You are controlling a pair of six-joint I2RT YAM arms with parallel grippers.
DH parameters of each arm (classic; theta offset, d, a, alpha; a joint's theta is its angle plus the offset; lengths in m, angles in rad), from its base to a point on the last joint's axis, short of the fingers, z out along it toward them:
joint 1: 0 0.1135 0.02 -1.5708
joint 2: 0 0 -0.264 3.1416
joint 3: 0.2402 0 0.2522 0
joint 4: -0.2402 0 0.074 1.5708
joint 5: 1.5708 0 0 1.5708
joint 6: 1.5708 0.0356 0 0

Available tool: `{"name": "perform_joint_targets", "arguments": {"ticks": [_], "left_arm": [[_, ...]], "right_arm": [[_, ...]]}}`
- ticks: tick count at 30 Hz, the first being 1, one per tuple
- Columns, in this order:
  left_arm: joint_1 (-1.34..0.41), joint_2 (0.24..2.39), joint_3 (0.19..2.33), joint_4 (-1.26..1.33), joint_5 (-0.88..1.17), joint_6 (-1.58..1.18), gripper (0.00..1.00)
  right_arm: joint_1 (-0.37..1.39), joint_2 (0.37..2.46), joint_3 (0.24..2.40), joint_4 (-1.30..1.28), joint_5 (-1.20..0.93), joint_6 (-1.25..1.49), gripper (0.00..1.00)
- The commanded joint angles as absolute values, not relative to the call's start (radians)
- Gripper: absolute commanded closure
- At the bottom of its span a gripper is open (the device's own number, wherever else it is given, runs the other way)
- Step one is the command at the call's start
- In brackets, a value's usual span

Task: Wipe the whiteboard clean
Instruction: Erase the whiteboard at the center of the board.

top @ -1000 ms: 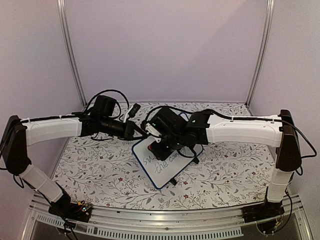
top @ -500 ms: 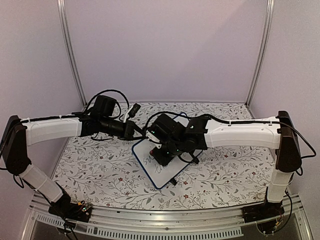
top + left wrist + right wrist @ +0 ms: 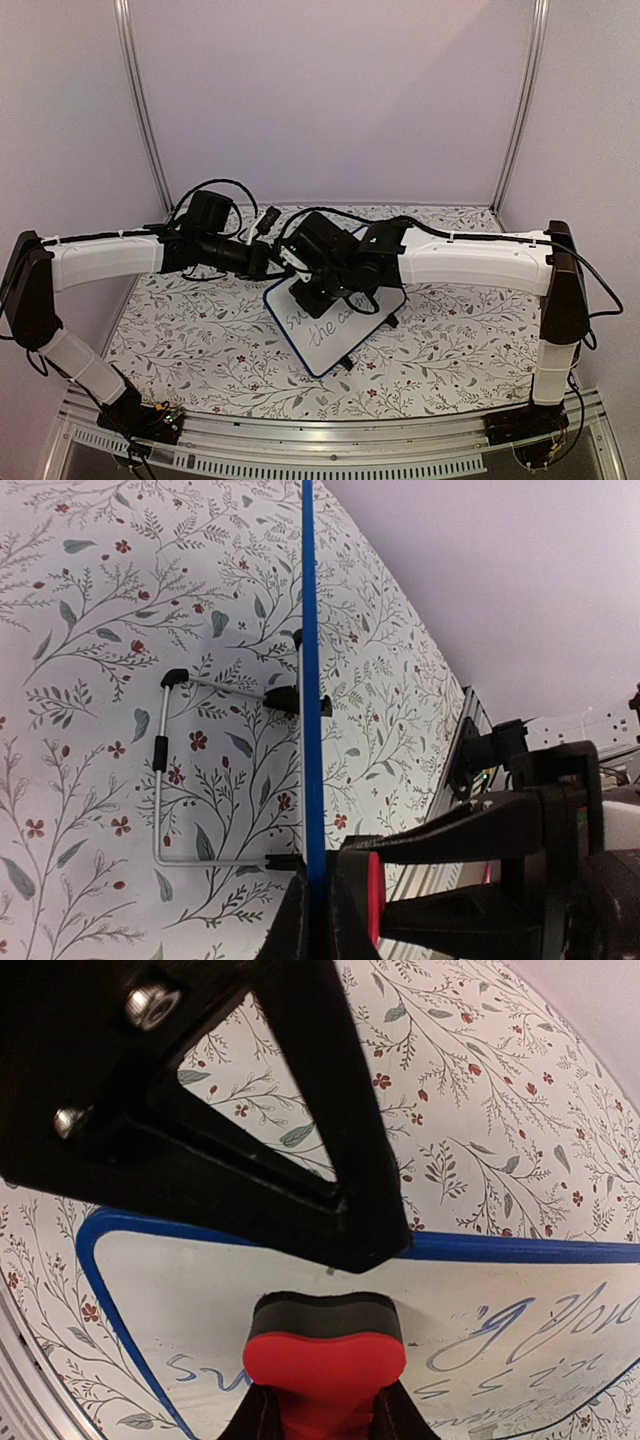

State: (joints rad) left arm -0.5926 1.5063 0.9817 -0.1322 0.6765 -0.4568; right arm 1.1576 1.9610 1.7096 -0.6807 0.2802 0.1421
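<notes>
The whiteboard (image 3: 325, 345) stands tilted on the flowered cloth, blue-framed, with blue handwriting on its face (image 3: 180, 1290). In the left wrist view it shows edge-on as a blue line (image 3: 309, 680). My left gripper (image 3: 270, 270) (image 3: 318, 925) is shut on the board's upper left edge. My right gripper (image 3: 312, 296) (image 3: 322, 1420) is shut on a red eraser block (image 3: 325, 1355) (image 3: 375, 900). Its black felt side presses on the board's upper left part, just under the left gripper's finger (image 3: 250, 1110). Writing shows to the right of the eraser and below it.
A wire stand (image 3: 160, 780) with black feet props the board from behind. The flowered cloth (image 3: 200, 340) covers the table. An aluminium rail (image 3: 300, 440) runs along the near edge, and purple walls with metal posts (image 3: 140, 110) close the back.
The right gripper carried the eraser down over the board's writing, then back up to the upper left by the left gripper. The left arm and the board stayed put.
</notes>
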Motion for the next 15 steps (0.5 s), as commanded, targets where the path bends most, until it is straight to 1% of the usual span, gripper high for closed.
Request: {"name": "perform_joint_targets", "arguments": {"ticks": [1, 2, 8, 11, 15], "left_arm": [[-0.6, 1.509, 0.975, -0.095, 0.716, -0.444, 0.97], [-0.6, 1.509, 0.976, -0.095, 0.718, -0.444, 0.96], [-0.598, 1.506, 0.978, -0.095, 0.719, -0.444, 0.8], [-0.597, 1.512, 0.979, -0.095, 0.721, -0.445, 0.77], [-0.597, 1.522, 0.979, -0.095, 0.719, -0.446, 0.7]], "right_arm": [[1.129, 1.941, 1.669, -0.677, 0.325, 0.145, 0.81], [1.126, 1.929, 1.648, -0.673, 0.322, 0.147, 0.81], [1.106, 1.819, 1.517, -0.648, 0.309, 0.155, 0.81], [1.094, 1.786, 1.471, -0.636, 0.308, 0.165, 0.81], [1.082, 1.774, 1.454, -0.615, 0.301, 0.168, 0.81]]}}
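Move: The right gripper holds the red eraser at the upper-left part of the slanted whiteboard. From that hand, the board's centre lies about 8 cm to the right and 4 cm lower, level fore and aft; the near stand foot is roughly 9 cm back, 10 cm right and 13 cm down. The left fingers have the board's top edge right between them, with the eraser some 4 cm back and 1 cm right of that hand. Sweep the right gripper, eraser still clamped, about 6 cm to the right and some 2 cm down, away from the left fingertips towards the centre of the whiteboard, easing the press on its face as you go and barely turning the wrist. Hold the left gripper practically in place and open its fingers about a quarter of the way, so they unclamp the board's top edge. ##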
